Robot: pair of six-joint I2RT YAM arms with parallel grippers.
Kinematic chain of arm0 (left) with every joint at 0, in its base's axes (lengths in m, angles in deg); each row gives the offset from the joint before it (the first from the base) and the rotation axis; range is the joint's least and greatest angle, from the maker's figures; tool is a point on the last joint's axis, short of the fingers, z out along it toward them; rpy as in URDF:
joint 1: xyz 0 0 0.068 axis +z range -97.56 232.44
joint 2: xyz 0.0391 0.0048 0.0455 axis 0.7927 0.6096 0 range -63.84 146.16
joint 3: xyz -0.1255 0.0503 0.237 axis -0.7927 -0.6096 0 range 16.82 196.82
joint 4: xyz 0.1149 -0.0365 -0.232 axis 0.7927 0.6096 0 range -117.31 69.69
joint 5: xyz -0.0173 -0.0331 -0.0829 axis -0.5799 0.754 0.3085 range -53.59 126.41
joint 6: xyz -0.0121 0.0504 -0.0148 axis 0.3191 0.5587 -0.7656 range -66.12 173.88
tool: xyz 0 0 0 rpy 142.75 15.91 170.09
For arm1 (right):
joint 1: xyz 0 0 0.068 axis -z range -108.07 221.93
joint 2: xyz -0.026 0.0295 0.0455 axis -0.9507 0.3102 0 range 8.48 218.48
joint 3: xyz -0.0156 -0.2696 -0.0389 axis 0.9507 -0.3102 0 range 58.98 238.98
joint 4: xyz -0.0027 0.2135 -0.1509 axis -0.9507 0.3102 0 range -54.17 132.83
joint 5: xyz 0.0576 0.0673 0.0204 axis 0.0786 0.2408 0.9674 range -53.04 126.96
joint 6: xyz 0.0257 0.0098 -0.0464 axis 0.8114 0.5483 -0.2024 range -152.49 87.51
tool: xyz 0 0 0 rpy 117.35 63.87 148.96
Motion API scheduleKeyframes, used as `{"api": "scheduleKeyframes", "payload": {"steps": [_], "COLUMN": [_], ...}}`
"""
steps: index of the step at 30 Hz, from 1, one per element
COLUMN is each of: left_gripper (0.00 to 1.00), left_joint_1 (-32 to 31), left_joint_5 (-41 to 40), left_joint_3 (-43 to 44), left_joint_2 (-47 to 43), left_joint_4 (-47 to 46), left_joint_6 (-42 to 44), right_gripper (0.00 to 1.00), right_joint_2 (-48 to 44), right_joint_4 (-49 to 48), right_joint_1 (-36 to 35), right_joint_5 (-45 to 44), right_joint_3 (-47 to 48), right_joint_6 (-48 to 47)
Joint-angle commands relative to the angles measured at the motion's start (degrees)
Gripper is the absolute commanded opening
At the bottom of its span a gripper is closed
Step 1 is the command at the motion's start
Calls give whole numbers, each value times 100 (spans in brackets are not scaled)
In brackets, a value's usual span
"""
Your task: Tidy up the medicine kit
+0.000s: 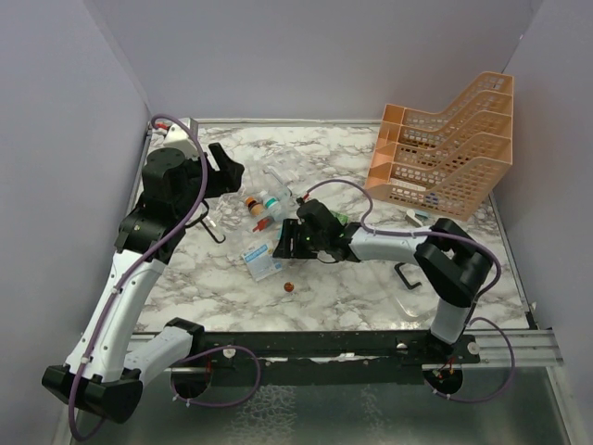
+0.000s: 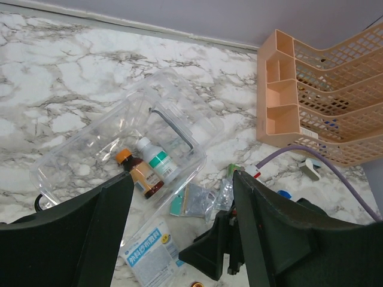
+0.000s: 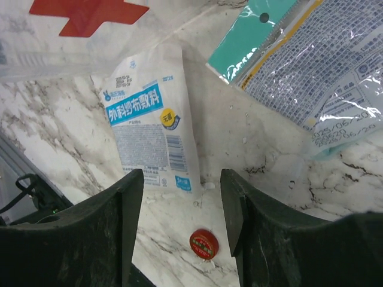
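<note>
The medicine kit (image 1: 269, 190) is a clear plastic box on the marble, with a black handle (image 2: 173, 127) showing through it. Inside lie a brown bottle with an orange cap (image 2: 139, 174) and a white bottle with a green label (image 2: 155, 160). My left gripper (image 2: 182, 178) hangs open above the box's near edge, holding nothing. A blue-and-white sachet (image 3: 149, 125) lies in front of the box, and a small red tin (image 3: 203, 244) sits nearer still. My right gripper (image 3: 181, 179) is open, low over the table just past the tin and at the sachet's lower corner. A silver and teal sachet (image 3: 311, 66) lies beside the box.
An orange mesh tiered rack (image 1: 445, 148) stands at the back right. A clear piece with a black U-shaped handle (image 1: 406, 275) lies near the right arm's base. A red cross (image 3: 90, 15) marks the clear plastic box just beyond the blue sachet. Grey walls close in three sides.
</note>
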Motion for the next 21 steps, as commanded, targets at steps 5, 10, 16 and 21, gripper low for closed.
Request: {"api": "scheduleKeyframes", "payload": {"steps": [5, 10, 16, 21], "left_gripper": [71, 71, 71, 71], "left_joint_1": [-41, -61, -88, -134], "left_joint_5": [-221, -201, -198, -293], "left_joint_3": [58, 8, 47, 109], "left_joint_2": [-108, -129, -83, -56], "left_joint_4": [-30, -18, -23, -9], "left_joint_6": [-118, -139, -112, 27], "right_gripper": [49, 42, 17, 1], "right_joint_2": [548, 814, 910, 550], "right_joint_4": [-426, -886, -968, -912], "right_joint_1": [-35, -45, -55, -55], "right_joint_5": [-142, 75, 2, -388], "right_joint_3": [330, 195, 179, -17], "right_joint_6": [120, 401, 376, 348]}}
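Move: The gauze packet I am going for with my right hand lies flat, its middle about 6 cm to the left, level with me front to back, and some 4 cm down. The red-brown cap is straight back about 7 cm, the teal-topped bag about 7 cm ahead and 2 cm right, and the clear kit box's middle roughly 14 cm ahead and 9 cm left. From my left hand the packet is about 6 cm back, 6 cm right and 34 cm below. I lower my open right hand about 3 cm while easing some 2 cm left and a little forward, bringing the fingertips to the near-side right edge of the gauze packet. I narrow the fingers on the way down, then snap them almost shut at the bottom, pinching the packet's edge between the tips. ##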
